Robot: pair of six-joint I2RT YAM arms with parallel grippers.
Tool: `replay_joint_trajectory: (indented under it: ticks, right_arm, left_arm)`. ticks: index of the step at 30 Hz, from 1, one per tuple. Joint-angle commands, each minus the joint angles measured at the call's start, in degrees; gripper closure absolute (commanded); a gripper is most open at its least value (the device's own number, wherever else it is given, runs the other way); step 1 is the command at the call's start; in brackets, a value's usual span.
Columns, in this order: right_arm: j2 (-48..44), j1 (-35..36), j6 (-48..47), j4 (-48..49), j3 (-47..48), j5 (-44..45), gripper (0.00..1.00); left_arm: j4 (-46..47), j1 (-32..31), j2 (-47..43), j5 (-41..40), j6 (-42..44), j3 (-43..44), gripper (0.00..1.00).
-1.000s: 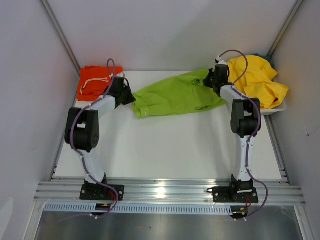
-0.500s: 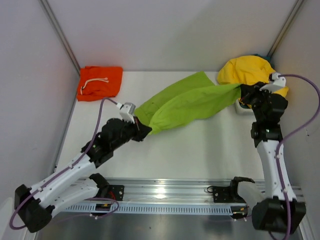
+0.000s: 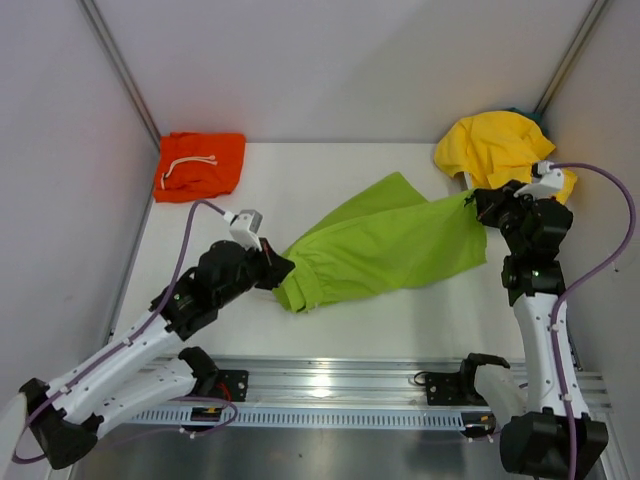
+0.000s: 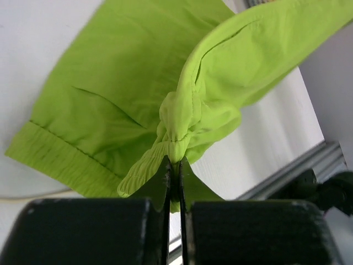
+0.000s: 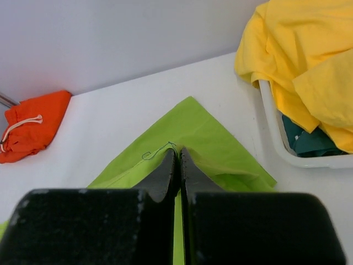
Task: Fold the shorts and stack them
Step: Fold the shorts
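Lime green shorts (image 3: 385, 245) hang stretched between my two grippers above the middle of the table. My left gripper (image 3: 280, 268) is shut on the bunched waistband (image 4: 176, 135) at their left end. At the right end my right gripper (image 3: 474, 200) is shut on a thin fold of the fabric (image 5: 177, 148). Part of the cloth trails on the table below. Orange shorts (image 3: 200, 165) with a white drawstring lie folded in the far left corner. Yellow shorts (image 3: 500, 145) are heaped over a tub at the far right.
A white tub (image 5: 287, 149) at the far right holds the yellow heap and a dark teal cloth (image 5: 306, 141). Grey walls close in the table on three sides. A metal rail (image 3: 330, 385) runs along the near edge.
Both grippers have carried the green shorts nearer and higher. The cloth has come partly up off the table, and the right gripper has come in from the tub.
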Motion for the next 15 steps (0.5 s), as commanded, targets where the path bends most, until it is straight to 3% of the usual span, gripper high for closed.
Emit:
replay_joint_trajectory:
  ticks: [1, 8, 15]
  right_arm:
    - [4.1, 0.8, 0.1, 4.0, 5.2, -1.5, 1.00]
    - [15.6, 4.1, -1.6, 6.4, 10.9, -2.1, 1.00]
    - [26.2, 5.8, -1.8, 8.4, 15.5, -2.9, 1.00]
  left_arm:
    - [0.9, 5.0, 4.9, 2.0, -1.1, 5.4, 1.00]
    - [1.5, 12.7, 6.8, 4.9, -2.9, 4.7, 1.00]
    - [5.9, 20.9, 9.2, 9.4, -2.9, -1.4, 1.00]
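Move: Both my hands already hold a raised edge of the green shorts. The shorts' far loose corner lies about 50 cm ahead of my left hand, 33 cm to its right and 20 cm below. From my right hand the same corner is roughly 38 cm ahead, 9 cm left and 30 cm down. The basket of yellow shorts sits some 32 cm ahead of my right hand, 22 cm to its right and 20 cm lower. I carry the pinched edge of the green shorts back out over the part lying on the table, both grippers staying shut. My right hand leads, about 8 cm forward, drifting left and sinking slightly; my left goes about 6 cm forward and nearly as much left, dipping late. Both wrists tip down a little and swing counter-clockwise, the left more. ##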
